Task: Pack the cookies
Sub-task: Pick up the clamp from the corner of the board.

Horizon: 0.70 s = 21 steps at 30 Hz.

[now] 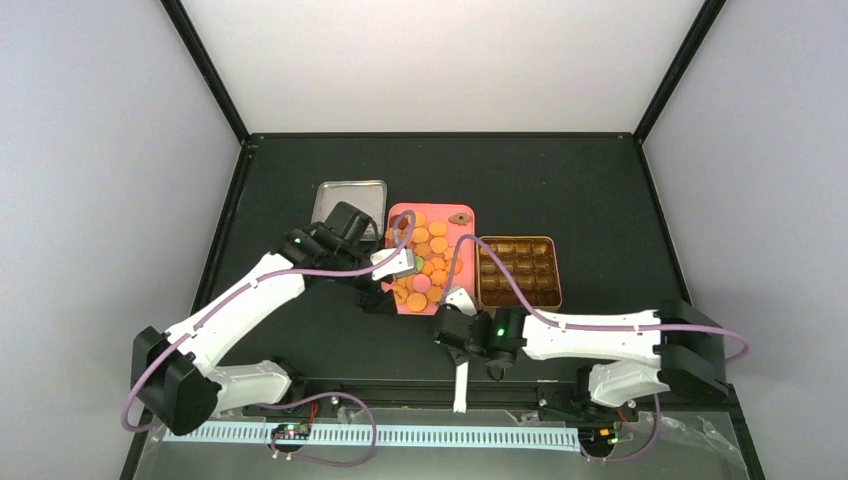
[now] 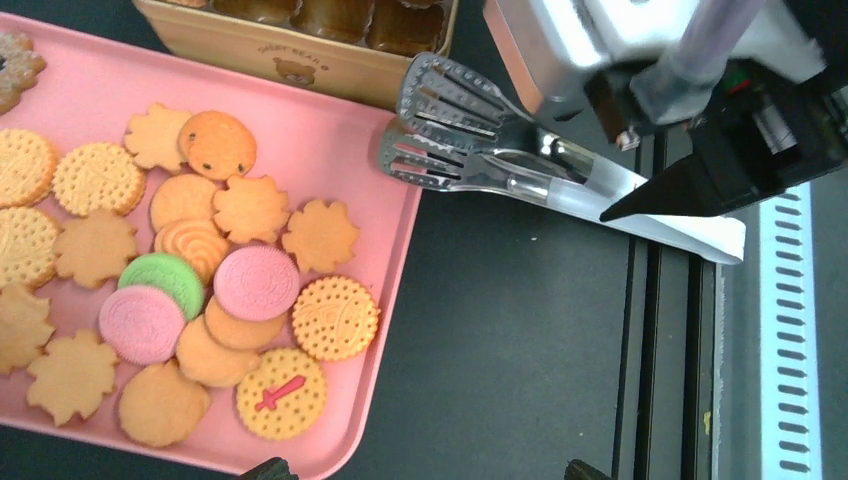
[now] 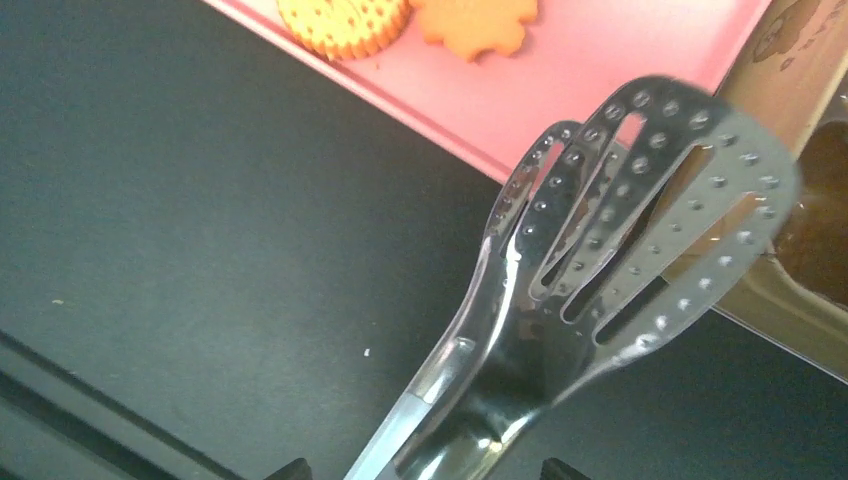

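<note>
The cookies [image 1: 430, 262] lie in a heap on a pink tray [image 1: 445, 210]: round and flower-shaped orange ones, two pink and one green [image 2: 200, 260]. My left gripper [image 1: 385, 290] hangs open at the tray's near left corner, and its fingers [image 2: 425, 470] straddle the tray rim and bare mat with nothing between them. My right gripper [image 1: 465, 335] is closing on metal tongs [image 1: 461, 385] by their white handle. The perforated tong heads [image 2: 470, 150] stand apart over the tray's edge beside the gold tin [image 2: 300, 60]. In the right wrist view the tongs [image 3: 620, 230] fill the middle, with two cookies [image 3: 345, 20] at the top.
The gold tin [image 1: 557, 270], with brown compartment cups, stands right of the pink tray. A silver lid or tray [image 1: 350, 195] lies behind the left arm. A white ruler strip [image 1: 400, 436] runs along the near edge. White walls frame the mat.
</note>
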Tool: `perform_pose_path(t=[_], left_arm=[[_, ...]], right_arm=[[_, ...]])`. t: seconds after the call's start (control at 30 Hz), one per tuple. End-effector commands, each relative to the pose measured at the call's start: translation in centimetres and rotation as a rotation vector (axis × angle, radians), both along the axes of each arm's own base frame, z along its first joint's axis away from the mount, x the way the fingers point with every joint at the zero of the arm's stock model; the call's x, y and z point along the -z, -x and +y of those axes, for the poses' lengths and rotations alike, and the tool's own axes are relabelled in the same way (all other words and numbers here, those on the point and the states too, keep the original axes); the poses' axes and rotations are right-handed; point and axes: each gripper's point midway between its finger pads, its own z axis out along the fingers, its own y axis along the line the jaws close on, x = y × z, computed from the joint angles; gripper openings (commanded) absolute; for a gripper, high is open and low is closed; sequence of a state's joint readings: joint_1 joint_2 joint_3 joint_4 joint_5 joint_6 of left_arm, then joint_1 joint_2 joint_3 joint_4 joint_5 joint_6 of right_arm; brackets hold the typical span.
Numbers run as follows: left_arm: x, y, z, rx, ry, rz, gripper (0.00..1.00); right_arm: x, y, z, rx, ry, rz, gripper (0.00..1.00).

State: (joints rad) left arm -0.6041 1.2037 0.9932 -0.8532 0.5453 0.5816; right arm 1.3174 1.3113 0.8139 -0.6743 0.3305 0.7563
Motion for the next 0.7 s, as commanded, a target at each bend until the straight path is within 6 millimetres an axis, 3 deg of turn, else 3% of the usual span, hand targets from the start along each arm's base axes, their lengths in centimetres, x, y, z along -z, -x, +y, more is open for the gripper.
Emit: perform_pose_path(t=[0.0, 0.2, 0.33, 0.43, 0.53, 0.67], left_arm=[[-1.5, -0.2, 1.2, -0.025, 0.002, -0.023, 0.72], [-1.9, 0.1, 1.5, -0.019, 0.013, -0.041, 0.73], [-2.3, 0.1, 1.4, -0.013, 0.021, -0.044, 0.73], [-2.5, 0.0, 1.3, -0.009, 0.026, -0.05, 0.73], [-2.5, 0.2, 1.3, 0.009, 0.03, -0.055, 0.73], [-2.6, 0.8, 1.1, 0.06, 0.049, -0.072, 0.73]], right_arm=[[0.5, -0.8, -0.2, 0.052, 0.055, -0.06, 0.58], [0.2, -1.0, 0.1, 0.044, 0.019, -0.088, 0.42], [1.0, -0.8, 0.2, 0.035, 0.027, -0.078, 0.38], [1.5, -0.8, 0.0, 0.048, 0.018, -0.073, 0.27], [0.7, -0.9, -0.3, 0.063, -0.01, -0.085, 0.14], [-0.9, -1.1, -0.7, 0.071, -0.033, -0.109, 0.05]])
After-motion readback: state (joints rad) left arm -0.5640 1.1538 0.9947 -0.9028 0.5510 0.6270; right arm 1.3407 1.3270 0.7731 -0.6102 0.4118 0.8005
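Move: The clamp, a pair of slotted metal tongs, lies practically under the right hand and between its open fingers: its middle is about 2 cm back and 2 cm below, with the heads pointing forward. The pink tray is some 15 cm ahead and 4 cm to the left, the gold box some 13 cm ahead and 12 cm to the right. From the left hand, the clamp lies about 9 cm back, 13 cm to the right and 12 cm below. Sinking only about 1 cm and otherwise nearly staying in place, the right hand shuts its well-opened fingers almost fully and ends up pinching just one leg of the clamp, the left one, near the front end of its white handle. The wrist barely tilts. The left hand, empty and open, eases some 1.5 cm left and slightly up, away from the clamp. ##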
